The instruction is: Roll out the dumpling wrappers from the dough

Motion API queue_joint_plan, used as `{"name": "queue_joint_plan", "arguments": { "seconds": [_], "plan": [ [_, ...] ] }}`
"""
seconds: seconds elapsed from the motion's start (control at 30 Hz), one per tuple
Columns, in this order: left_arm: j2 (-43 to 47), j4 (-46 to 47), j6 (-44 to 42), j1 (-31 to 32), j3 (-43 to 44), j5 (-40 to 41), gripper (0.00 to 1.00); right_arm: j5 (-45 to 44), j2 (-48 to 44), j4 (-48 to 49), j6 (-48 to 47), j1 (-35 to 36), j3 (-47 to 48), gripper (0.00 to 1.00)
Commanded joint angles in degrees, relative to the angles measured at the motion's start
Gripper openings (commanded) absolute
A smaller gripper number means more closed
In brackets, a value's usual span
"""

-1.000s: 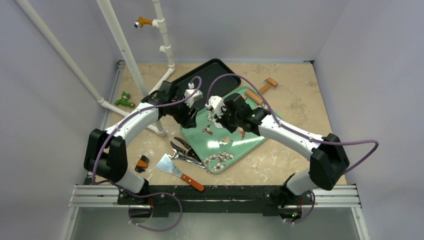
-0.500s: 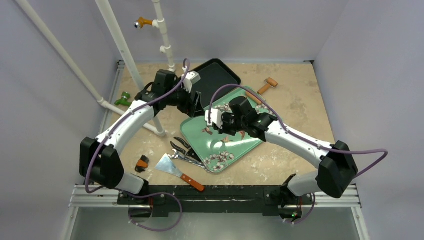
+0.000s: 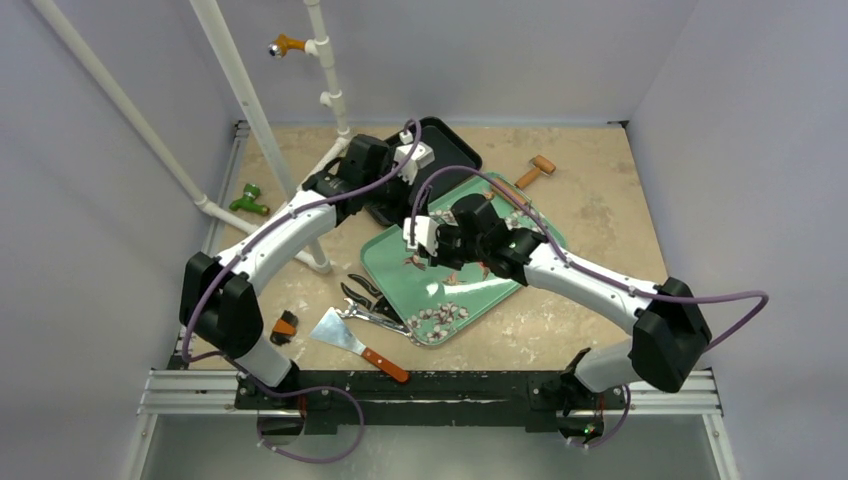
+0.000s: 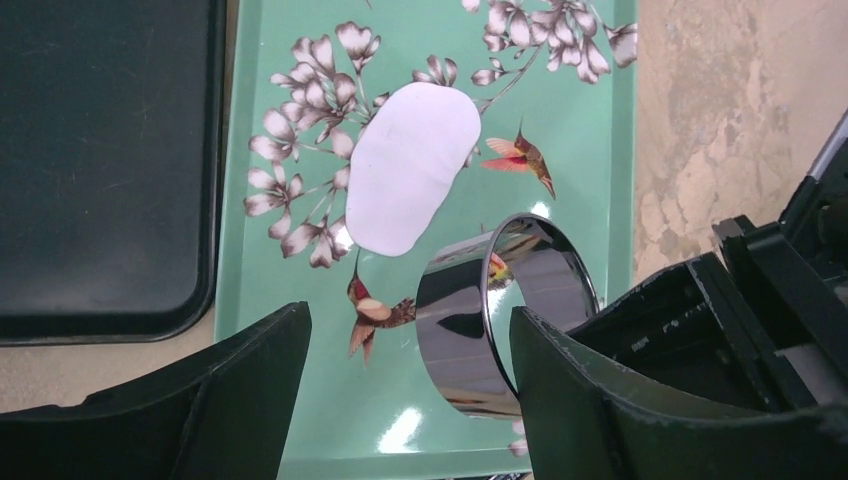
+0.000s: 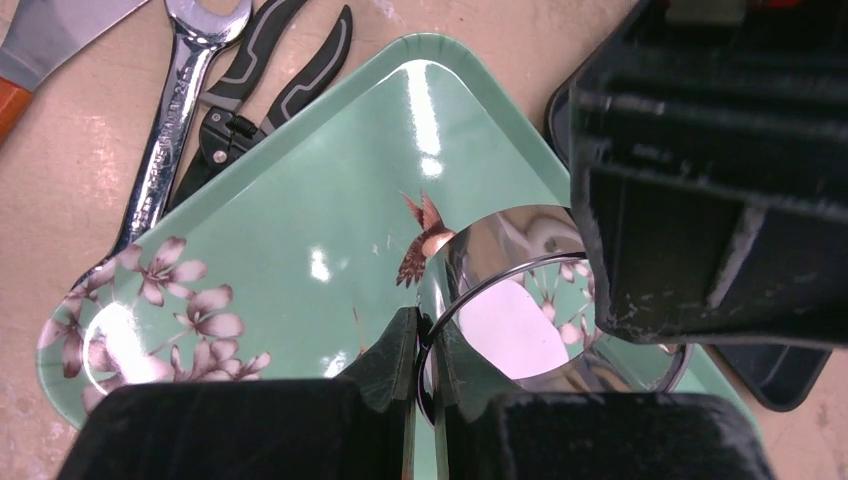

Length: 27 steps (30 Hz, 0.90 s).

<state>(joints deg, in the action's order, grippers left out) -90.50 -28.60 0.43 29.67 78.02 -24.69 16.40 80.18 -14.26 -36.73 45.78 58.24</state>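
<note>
A thin white dough disc, a dumpling wrapper (image 4: 410, 165), lies flat on the green hummingbird tray (image 4: 300, 400). A shiny metal ring (image 4: 500, 320) is held in the air just near of it. My right gripper (image 5: 427, 345) is shut on the ring's (image 5: 520, 290) wall, one finger inside and one outside. Through the ring the wrapper (image 5: 515, 325) shows. My left gripper (image 4: 410, 400) hangs open above the tray's near end with part of the ring showing between its fingers (image 4: 240, 390). The ring is just ahead of its right finger, apart from it. In the top view the arms hide the wrapper.
A black tray (image 3: 445, 145) lies behind the green tray (image 3: 400, 275). Pliers and a wrench (image 3: 368, 303) and an orange-handled scraper (image 3: 355, 345) lie near left of it. A wooden roller (image 3: 532, 173) lies back right. White pipes (image 3: 255, 110) stand at the left.
My left gripper has opened wider and swung back and to the right, towards the black tray. The right gripper, still holding the ring, has shifted a little to the left over the green tray.
</note>
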Motion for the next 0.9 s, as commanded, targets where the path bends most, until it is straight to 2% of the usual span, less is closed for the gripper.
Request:
{"name": "queue_joint_plan", "arguments": {
  "seconds": [0.0, 0.13, 0.4, 0.5, 0.57, 0.6, 0.63, 0.87],
  "plan": [
    [-2.25, -1.03, -3.91, 1.58, 3.02, 8.42, 0.68, -2.19, 0.13, 5.04, 3.7, 1.22, 1.39, 0.0],
    [-3.47, -1.95, -7.53, 3.11, 3.89, 13.93, 0.45, -5.56, 0.26, 6.39, 6.2, 1.99, 1.0, 0.0],
    [-7.14, -4.33, -13.08, 5.46, 3.33, 17.71, 0.27, -13.08, 1.68, 8.82, 11.22, 2.04, 1.34, 0.0],
    [-8.47, -4.91, -14.86, 5.95, 3.23, 19.43, 0.15, -13.87, 1.96, 9.48, 11.65, 2.03, 1.09, 0.0],
    [-8.99, -5.23, -15.86, 6.01, 3.22, 19.59, 0.13, -14.47, 2.08, 9.74, 11.82, 2.06, 1.15, 0.0],
    [-9.51, -5.91, -16.29, 6.14, 3.57, 19.5, 0.1, -14.71, 2.2, 9.93, 11.91, 2.04, 1.15, 0.0],
    [-10.0, -6.74, -16.52, 6.13, 3.96, 19.46, 0.01, -15.02, 2.2, 10.06, 11.96, 2.08, 1.2, 0.0],
    [-11.09, -6.05, -16.44, 6.19, 3.72, 17.96, 0.0, -15.0, 3.25, 11.57, 12.37, 2.08, 0.36, 0.02]
  ]
}}
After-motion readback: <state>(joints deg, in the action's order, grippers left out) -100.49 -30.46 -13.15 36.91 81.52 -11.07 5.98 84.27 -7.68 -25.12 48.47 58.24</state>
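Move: The ring cutter, its rim already pinched by the right hand, is centred some 3 cm back, 4 cm right and 6 cm below the open left hand. From the right hand, its centre sits about 4 cm ahead and 1 cm left. The dough sheet lies 2 cm back, 8 cm right and 14 cm below the left hand; the black tray's middle is about 11 cm ahead of that hand and 1 cm left, just as low. Left hand sinks about 6 cm and pinches the ring cutter's far rim; right keeps its near-side grip. ##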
